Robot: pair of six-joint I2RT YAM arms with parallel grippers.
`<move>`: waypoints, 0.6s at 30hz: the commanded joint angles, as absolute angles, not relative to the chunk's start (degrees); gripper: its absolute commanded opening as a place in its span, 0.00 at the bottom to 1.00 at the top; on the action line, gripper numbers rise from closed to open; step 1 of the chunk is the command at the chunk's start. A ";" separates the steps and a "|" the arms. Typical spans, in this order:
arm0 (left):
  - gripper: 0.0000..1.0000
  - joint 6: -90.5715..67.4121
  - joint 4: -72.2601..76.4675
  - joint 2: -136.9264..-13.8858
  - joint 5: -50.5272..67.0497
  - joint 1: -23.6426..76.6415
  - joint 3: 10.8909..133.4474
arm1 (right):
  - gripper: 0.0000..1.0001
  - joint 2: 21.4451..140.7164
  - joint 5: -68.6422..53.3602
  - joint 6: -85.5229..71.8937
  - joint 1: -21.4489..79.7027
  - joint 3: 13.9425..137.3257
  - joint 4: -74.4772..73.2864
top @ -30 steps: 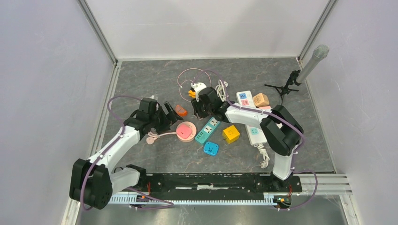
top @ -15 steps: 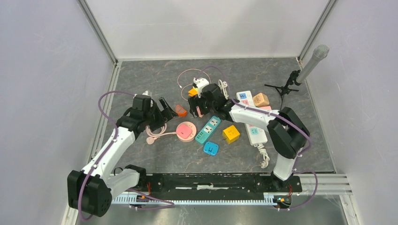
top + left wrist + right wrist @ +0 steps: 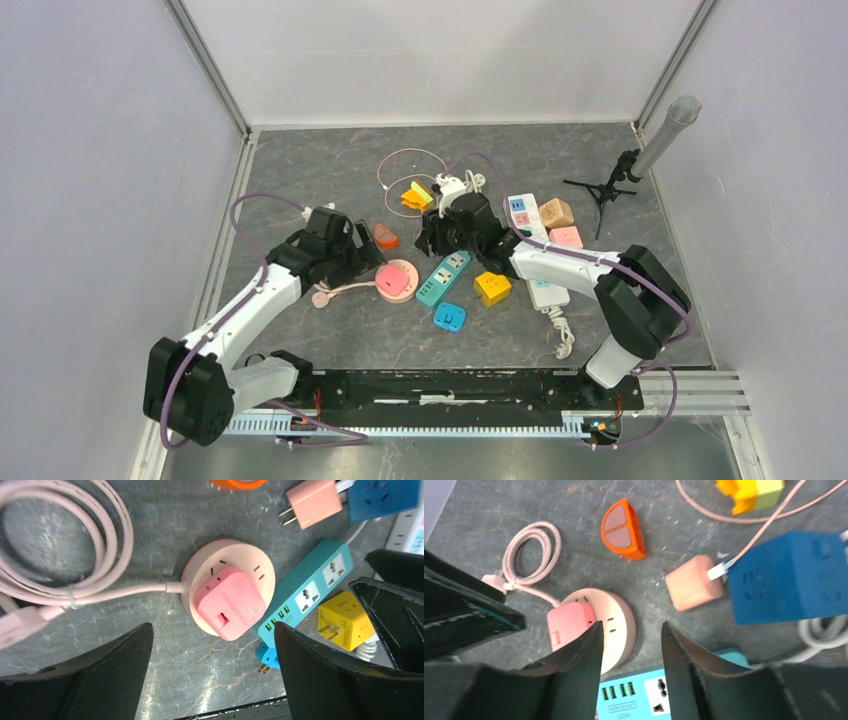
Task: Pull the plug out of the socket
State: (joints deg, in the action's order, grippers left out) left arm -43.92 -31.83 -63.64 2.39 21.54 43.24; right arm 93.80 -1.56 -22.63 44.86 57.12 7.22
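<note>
A pink square plug [image 3: 230, 602] sits plugged into a round pale-pink socket [image 3: 207, 562] lying flat on the grey table, its pink cord coiled to the left. My left gripper [image 3: 213, 630] hovers open above and to the back left of the plug, with nothing between its fingers. In the top view the plug [image 3: 398, 285] lies between the left gripper [image 3: 365, 252] and the right gripper [image 3: 432, 238]. The right gripper [image 3: 632, 625] is open and empty behind the socket [image 3: 619, 622], right of the plug [image 3: 569, 625].
A teal power strip [image 3: 442, 277] lies right beside the socket, with a yellow cube [image 3: 492, 286] and a small blue adapter [image 3: 449, 317] nearby. An orange half-round plug [image 3: 386, 236] lies just behind the socket, and a pink charger [image 3: 694, 589], a blue cube [image 3: 789, 582] and a white strip [image 3: 540, 285] crowd the back right.
The right gripper has risen a little, staying behind the round socket. The left gripper swung out, then returned beside the socket.
</note>
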 commanded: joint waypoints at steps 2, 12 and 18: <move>0.95 -53.04 -31.31 -68.39 -4.72 28.26 44.89 | 0.39 95.51 -12.26 -30.51 44.95 54.15 14.58; 1.00 -62.01 -34.84 -78.27 -19.02 36.90 49.80 | 0.33 96.86 -9.42 -29.94 45.17 52.37 12.40; 1.00 -62.29 -34.82 -83.96 -19.68 38.17 54.76 | 0.31 94.82 -6.92 -29.78 45.22 49.42 12.97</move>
State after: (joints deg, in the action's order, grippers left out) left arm -59.35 -34.61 -80.93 -15.42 37.17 49.80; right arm 96.51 -8.75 -29.74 44.99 50.76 11.44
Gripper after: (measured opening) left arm 0.994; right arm 0.318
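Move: The pink plug on the round socket lies about 4 cm right of the left hand, 2 cm back and 7 cm below; the orange tag is some 7 cm ahead and 2 cm right. For the right hand, the round socket sits about 6 cm left, 4 cm back and 10 cm down, with the green strip 3 cm right and 3 cm back, and the salmon charger 5 cm ahead, 1 cm left, both 11 cm below. Bring the left gripper down about 5 cm and right nearly 4 cm over the pink plug, jaws kept wide, swinging slightly back and then forward again as its left side rolls up some 10 degrees. Meanwhile sink the empty right hand about 5 cm and draw it back towards the near right rim of the round socket, tipping its fingers down and partly closing them. ##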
